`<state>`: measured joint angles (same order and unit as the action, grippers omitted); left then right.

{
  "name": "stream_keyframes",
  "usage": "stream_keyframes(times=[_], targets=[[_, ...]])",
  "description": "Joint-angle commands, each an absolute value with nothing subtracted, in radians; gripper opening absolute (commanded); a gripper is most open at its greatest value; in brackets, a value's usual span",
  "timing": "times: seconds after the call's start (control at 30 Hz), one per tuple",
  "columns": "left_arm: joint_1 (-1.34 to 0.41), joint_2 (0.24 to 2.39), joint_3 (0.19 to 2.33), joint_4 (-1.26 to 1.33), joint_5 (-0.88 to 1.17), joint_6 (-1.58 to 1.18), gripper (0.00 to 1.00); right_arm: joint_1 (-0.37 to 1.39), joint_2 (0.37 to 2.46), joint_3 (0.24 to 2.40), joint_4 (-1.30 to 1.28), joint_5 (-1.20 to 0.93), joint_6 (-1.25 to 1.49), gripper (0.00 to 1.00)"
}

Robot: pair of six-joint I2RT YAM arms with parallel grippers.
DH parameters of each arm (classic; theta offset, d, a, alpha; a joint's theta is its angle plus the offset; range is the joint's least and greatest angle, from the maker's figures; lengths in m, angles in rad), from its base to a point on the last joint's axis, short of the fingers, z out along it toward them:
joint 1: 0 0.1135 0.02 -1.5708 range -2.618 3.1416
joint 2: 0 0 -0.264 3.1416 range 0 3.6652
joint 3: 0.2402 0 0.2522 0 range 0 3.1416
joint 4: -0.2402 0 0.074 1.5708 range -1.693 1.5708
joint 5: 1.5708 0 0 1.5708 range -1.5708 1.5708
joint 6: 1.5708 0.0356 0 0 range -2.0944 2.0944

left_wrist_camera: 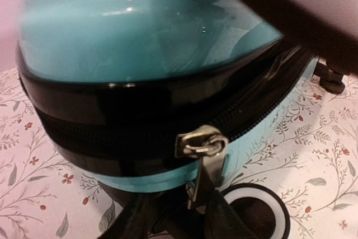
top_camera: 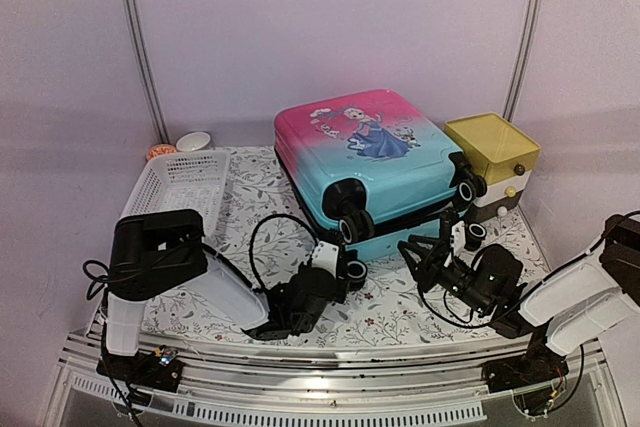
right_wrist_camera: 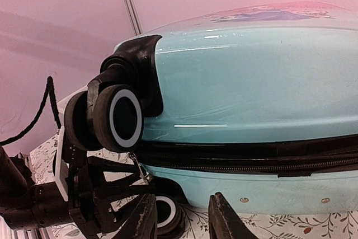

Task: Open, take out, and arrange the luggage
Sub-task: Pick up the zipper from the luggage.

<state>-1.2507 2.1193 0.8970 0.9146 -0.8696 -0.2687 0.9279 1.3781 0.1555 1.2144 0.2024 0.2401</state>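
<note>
The luggage (top_camera: 372, 162) lies flat on the floral cloth, pink fading to turquoise, with a princess print on top and its wheels toward me. Its black zipper band (left_wrist_camera: 140, 121) runs round the near corner and looks open in the right wrist view. My left gripper (top_camera: 335, 269) is at the front left corner, closing on the metal zipper pull (left_wrist_camera: 202, 163) that hangs from the slider. My right gripper (right_wrist_camera: 182, 214) is open in front of the luggage's near side (right_wrist_camera: 251, 99), well above the cloth, with nothing between its fingers (right_wrist_camera: 224, 219).
A white perforated basket (top_camera: 180, 182) stands left of the luggage. A yellow-topped drawer box (top_camera: 492, 152) touches its right side. A small white bowl (top_camera: 193, 140) and an orange item (top_camera: 160, 151) sit at the back left by the wall.
</note>
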Motion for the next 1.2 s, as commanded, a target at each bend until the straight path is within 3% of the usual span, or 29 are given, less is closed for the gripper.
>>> stream_keyframes(times=[0.0,0.23,0.73,1.07,1.17], targets=[[-1.221,2.049,0.894,1.033,-0.867,-0.249,0.29,0.919,1.392,0.146,1.241,0.190,0.244,0.33],[-1.213,1.986,0.795,1.071,-0.767,-0.266,0.00,0.917,1.393,0.146,1.239,0.190,0.244,0.33],[-1.172,1.874,0.613,1.159,-0.591,-0.361,0.00,0.916,1.367,0.190,1.158,0.126,0.227,0.35],[-1.164,1.887,0.616,1.165,-0.542,-0.342,0.00,0.918,1.362,0.222,1.123,0.083,0.206,0.36],[-1.161,1.896,0.640,1.137,-0.494,-0.324,0.11,0.918,1.359,0.221,1.123,0.088,0.206,0.37]])
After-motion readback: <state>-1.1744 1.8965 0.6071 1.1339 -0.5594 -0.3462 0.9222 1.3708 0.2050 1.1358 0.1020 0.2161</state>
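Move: The zipper pull hangs between the left hand's half-open fingertips, its middle about 1 cm ahead, 1 cm to the right and 1 cm above the hand point. The lower wheel stands roughly 2 cm ahead, 4 cm right and 2 cm below; the upper wheel is about 1 cm ahead, 2 cm right and 7 cm higher. From the right hand the pull lies some 4 cm ahead, 12 cm left and 8 cm lower. Up and to the left, easing back a little, the left hand travels roughly 5 cm away from the lower wheel, after first shutting its fingers fully on the hanging zipper pull. On the way it rolls left side down and turns clockwise, each a little over 10 degrees. Late on, the open right hand drifts about 2 cm left. ##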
